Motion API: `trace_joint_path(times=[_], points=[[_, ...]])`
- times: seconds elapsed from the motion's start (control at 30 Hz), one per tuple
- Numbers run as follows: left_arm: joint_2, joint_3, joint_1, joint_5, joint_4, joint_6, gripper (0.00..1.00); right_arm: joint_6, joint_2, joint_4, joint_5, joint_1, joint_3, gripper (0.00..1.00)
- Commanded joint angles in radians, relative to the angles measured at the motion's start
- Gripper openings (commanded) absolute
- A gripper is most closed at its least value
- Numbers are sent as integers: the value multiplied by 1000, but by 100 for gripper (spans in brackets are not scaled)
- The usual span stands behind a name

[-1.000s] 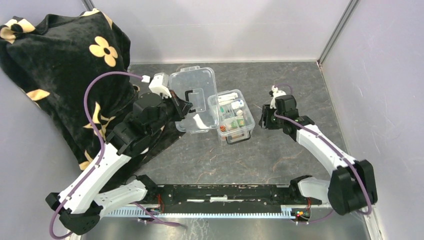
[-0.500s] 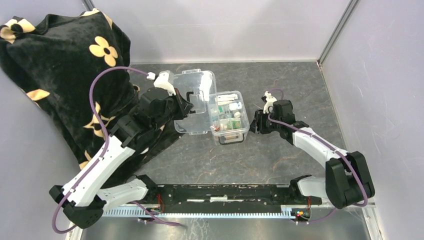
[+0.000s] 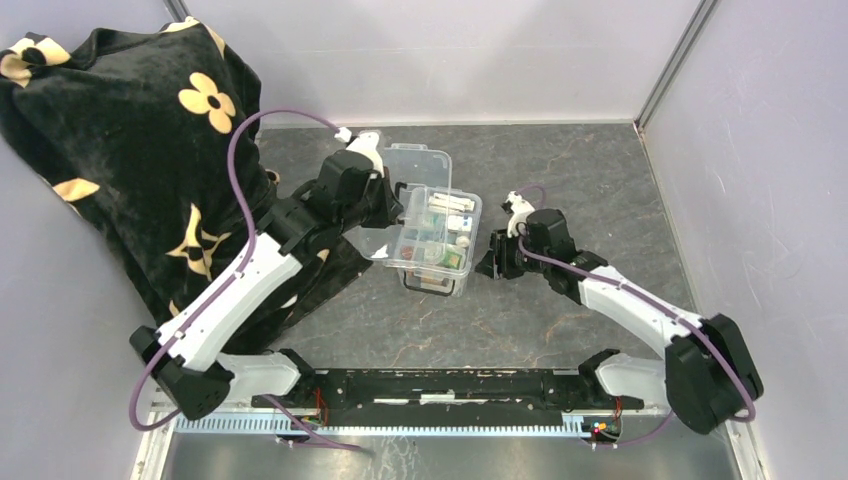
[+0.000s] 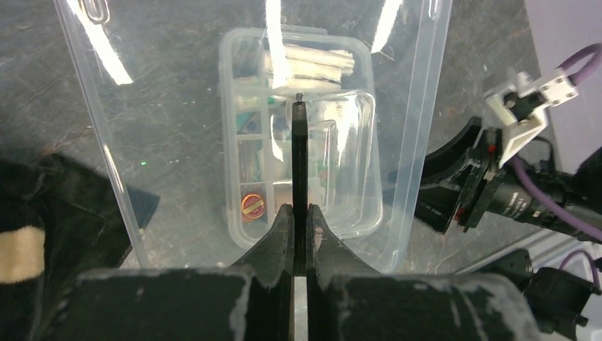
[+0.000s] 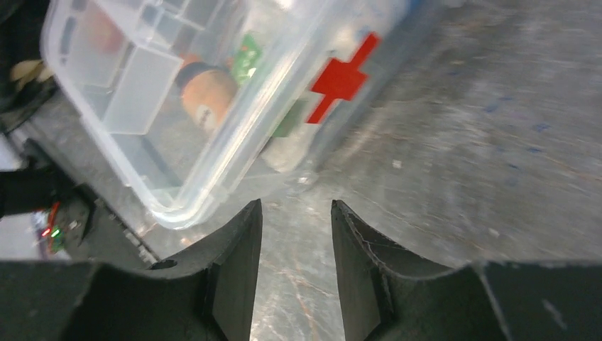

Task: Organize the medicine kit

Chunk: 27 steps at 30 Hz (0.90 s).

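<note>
The medicine kit (image 3: 432, 283) is a clear box holding small items, standing mid-table; its red cross (image 5: 342, 77) faces my right gripper. My left gripper (image 3: 397, 200) is shut on the thin black handle (image 4: 300, 156) of the clear lid (image 3: 425, 162), which it holds tilted over the kit's left side. Through the lid (image 4: 177, 142) I see the kit (image 4: 232, 213) below. The right gripper (image 3: 492, 264) is open and empty, low over the table just right of the kit; its fingers (image 5: 241, 241) point at the kit's lower corner without touching it.
A black cloth with cream flowers (image 3: 110, 130) is heaped at the left and reaches under the left arm. Grey walls close the back and right sides. The table (image 3: 560, 170) is dark marbled stone.
My left arm swung the lid to the right, from beside the kit to over it. The kit shifted left and nearer, and the right gripper followed it leftward.
</note>
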Motion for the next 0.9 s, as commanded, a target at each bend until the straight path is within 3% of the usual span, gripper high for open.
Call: trace_joint_path(times=[0.0, 0.07, 0.17, 0.5, 0.87], points=[[105, 115, -2, 125, -36, 121, 2, -76, -135, -170, 309, -6, 58, 47], [151, 143, -2, 163, -48, 138, 2, -116, -195, -260, 425, -17, 69, 48], [207, 169, -3, 227, -57, 160, 2, -144, -277, -345, 482, -32, 53, 48], [389, 265, -2, 284, -76, 175, 2, -105, -466, -403, 419, -36, -97, 48], [483, 303, -2, 259, -51, 118, 2, -141, -498, -473, 451, -36, -59, 49]])
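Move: The left gripper still holds the lid by its handle. The open medicine box, with its tray in place, lies about 4 cm ahead of that hand, 9 cm to its right and 23 cm below. In the tray the red cap sits straight below, 2 cm to the hand's right; the white rolls are 10 cm ahead and 11 cm to the right, both some 18 cm down. From the right hand the box lies 7 cm ahead, 10 cm left, 5 cm lower. Bring the left gripper, keeping its pinch on the lid handle, down about 8 cm and right about 8 cm, easing forward slightly, while you turn it clockwise and tip its fingers down some 15 degrees each so the lid comes flatter over the box. Clear the right hand out to the right, away from the box, about 11 cm, arcing up and back down while drawing slightly back, fingers staying half open. ##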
